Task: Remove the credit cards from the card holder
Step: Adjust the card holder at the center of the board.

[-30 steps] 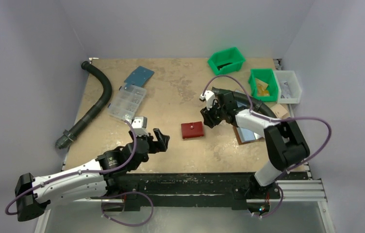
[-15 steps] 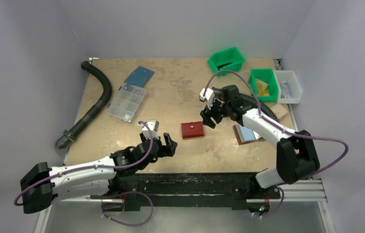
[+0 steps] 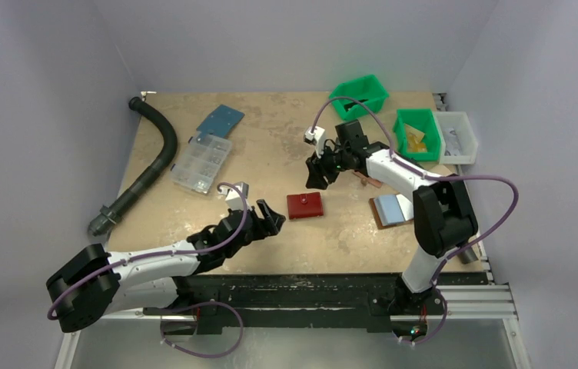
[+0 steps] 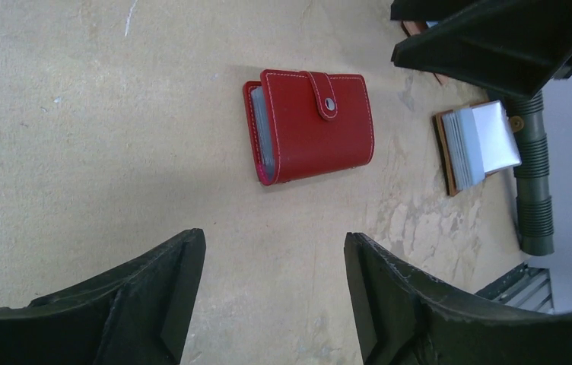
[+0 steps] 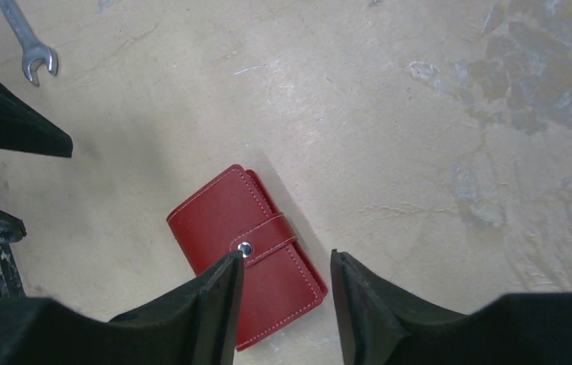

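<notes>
The card holder is a dark red wallet lying shut on the table, its strap snapped over the front. Pale grey pocket edges show along its open side; the credit cards are hidden inside. My left gripper is open and empty, low over the table just left of the holder and pointing at it. My right gripper hangs open and empty above the holder's far side, with one fingertip over the snap in the right wrist view.
A brown folder with pale blue insides lies right of the holder. Two green bins and a white bin stand at the back right. A clear organiser box, blue plate and black hose are left. A wrench lies near.
The left arm has reached forward and right, closer to the holder. The right gripper has swung left and back, now above the holder's far edge. Nothing was grasped.
</notes>
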`<state>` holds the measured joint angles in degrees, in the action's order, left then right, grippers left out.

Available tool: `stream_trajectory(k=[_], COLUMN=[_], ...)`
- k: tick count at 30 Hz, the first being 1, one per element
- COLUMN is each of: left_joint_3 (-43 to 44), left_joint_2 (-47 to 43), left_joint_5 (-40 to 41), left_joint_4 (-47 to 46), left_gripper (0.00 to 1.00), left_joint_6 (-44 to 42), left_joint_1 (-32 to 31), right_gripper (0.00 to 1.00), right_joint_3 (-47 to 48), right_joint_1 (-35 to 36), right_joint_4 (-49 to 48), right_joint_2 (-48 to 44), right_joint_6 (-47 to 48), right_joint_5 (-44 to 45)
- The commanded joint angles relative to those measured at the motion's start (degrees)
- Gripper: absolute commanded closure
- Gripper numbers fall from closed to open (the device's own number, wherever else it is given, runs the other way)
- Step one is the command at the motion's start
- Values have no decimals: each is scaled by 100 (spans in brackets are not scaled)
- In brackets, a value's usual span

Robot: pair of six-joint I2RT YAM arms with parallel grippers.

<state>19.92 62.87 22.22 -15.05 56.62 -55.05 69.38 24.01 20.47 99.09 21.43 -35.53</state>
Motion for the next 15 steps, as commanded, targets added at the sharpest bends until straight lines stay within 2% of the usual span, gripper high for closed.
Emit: stream_trajectory(k=[1, 4, 11, 15], left_joint_3=[-218, -284, -325, -18], left_joint_2=[3, 104, 462, 753], left_joint_5=[-148, -150, -216, -111], left_joint_4=[-674, -702, -860, -229], left_gripper=[29, 29, 30, 32], left_joint_6=[545, 855, 1471, 1777], left_joint_1=[212, 281, 316, 319], right_gripper=[51, 63, 70, 73], right_joint_3=[-277, -296, -360, -364], right_joint_1=[-97, -198, -214, -213], right_joint_4=[-485, -627, -792, -841], right_joint_2=[21, 174, 318, 355], right_joint_6=[-716, -996, -1156, -1193], right_joint_5=[78, 249, 411, 577])
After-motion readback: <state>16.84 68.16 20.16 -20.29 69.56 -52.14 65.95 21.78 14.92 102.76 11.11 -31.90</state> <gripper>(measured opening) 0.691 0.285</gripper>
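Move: The red card holder lies below the right hand, roughly 4 cm back, 3 cm to its left and 8 cm lower. From the left hand the same holder is about 7 cm ahead, 8 cm to the right and 6 cm below. The open brown wallet stands some 23 cm to the right of the right hand and 5 cm back; the clear organizer box is roughly 20 cm ahead and 21 cm left of the left hand. Downwards at an easy pace, both hands sink near the card holder without touching it. The right drops about 4 cm, easing a little to its right, its wrist turning some 10 degrees clockwise while its fingers close to about half their gap. The left nudges slightly forward, then lowers about 2.5 cm with a slight counter-clockwise turn, its fingertips dipping and its fingers staying open. ##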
